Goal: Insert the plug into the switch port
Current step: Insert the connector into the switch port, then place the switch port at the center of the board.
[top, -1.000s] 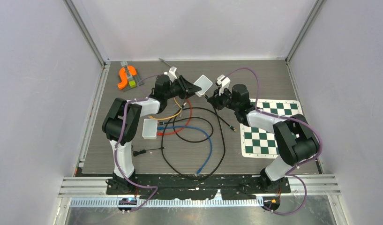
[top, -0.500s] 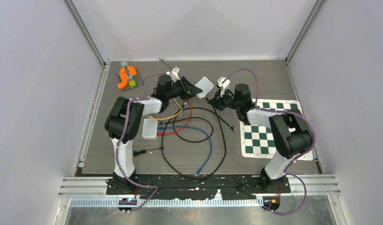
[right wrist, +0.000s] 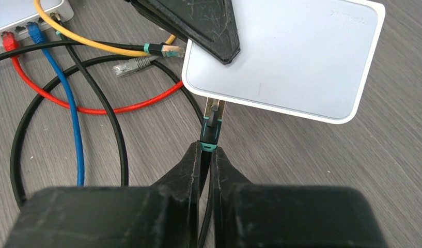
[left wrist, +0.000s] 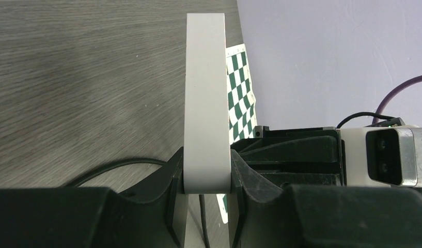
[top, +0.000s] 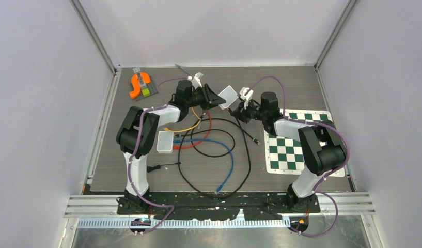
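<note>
My left gripper (top: 215,96) is shut on a small white switch (top: 228,95) and holds it tilted above the table; in the left wrist view the switch (left wrist: 206,98) stands edge-on between my jaws. My right gripper (top: 236,108) is shut on the black cable just behind its plug (right wrist: 211,120), which has a teal collar. In the right wrist view the plug's clear tip touches the near edge of the switch (right wrist: 296,57); how far it sits in a port is hidden. The black cable (top: 246,150) trails down over the table.
A second white switch (top: 165,141) lies on the table with red, blue and black cables (top: 206,135) plugged in and coiled around it. A checkered mat (top: 291,142) lies at right. An orange and green object (top: 139,85) sits at back left.
My left gripper has carried the switch a little to the right, and my right gripper has moved down a little, bringing the plug against the switch's edge.
</note>
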Robot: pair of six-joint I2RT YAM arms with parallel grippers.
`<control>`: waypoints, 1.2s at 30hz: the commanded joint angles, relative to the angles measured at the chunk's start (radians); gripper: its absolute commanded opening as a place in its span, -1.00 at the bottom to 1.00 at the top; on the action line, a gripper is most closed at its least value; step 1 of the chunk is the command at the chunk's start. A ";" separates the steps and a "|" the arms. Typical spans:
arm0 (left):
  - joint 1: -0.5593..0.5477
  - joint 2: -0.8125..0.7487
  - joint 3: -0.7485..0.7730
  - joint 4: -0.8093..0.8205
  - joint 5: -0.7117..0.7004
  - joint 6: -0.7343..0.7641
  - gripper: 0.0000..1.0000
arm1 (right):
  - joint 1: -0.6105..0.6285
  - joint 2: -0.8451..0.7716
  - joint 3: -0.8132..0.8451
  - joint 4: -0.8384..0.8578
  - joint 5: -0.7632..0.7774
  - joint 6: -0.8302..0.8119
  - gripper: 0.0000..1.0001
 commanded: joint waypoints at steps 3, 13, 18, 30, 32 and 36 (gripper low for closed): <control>-0.100 -0.011 0.059 -0.096 0.316 -0.057 -0.42 | 0.040 -0.053 0.066 0.368 0.040 -0.013 -0.90; 0.007 -0.065 0.148 -0.362 0.279 0.107 0.29 | -0.019 -0.052 0.086 0.178 0.108 -0.041 -0.90; 0.025 -0.103 0.098 -0.380 0.276 0.147 0.45 | -0.054 -0.069 0.101 0.075 0.124 -0.037 -0.90; 0.126 -0.175 0.074 -0.622 0.141 0.317 0.52 | -0.067 0.017 0.304 -0.347 0.249 -0.058 -0.89; 0.151 -0.194 0.106 -0.750 0.042 0.399 0.53 | -0.063 0.051 0.358 -0.449 0.273 -0.044 -0.89; 0.193 -0.211 0.128 -0.879 -0.111 0.449 0.53 | -0.054 0.093 0.425 -0.565 0.270 -0.029 -0.90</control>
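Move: The white switch is already on the plug that the right fingers hold, its middle about 6 cm ahead and 3 cm to the left of that hand, level with it. The left fingers still grip the switch's near-left corner, so its middle is some 3 cm to their right and 2 cm ahead. A loose black plug lies on the table about 9 cm left of the left hand, 6 cm back and 13 cm below. The left fingers let go of the switch by opening wide; that hand backs off about 4 cm with a small rise, then swings left some 9 cm, sinking, away from the switch. The right hand keeps its pinch on the black cable plug and carries plug and switch forward about 7 cm and right about 5, first rising over 4 cm, then dropping by half of that, turning some 15 degrees clockwise. ##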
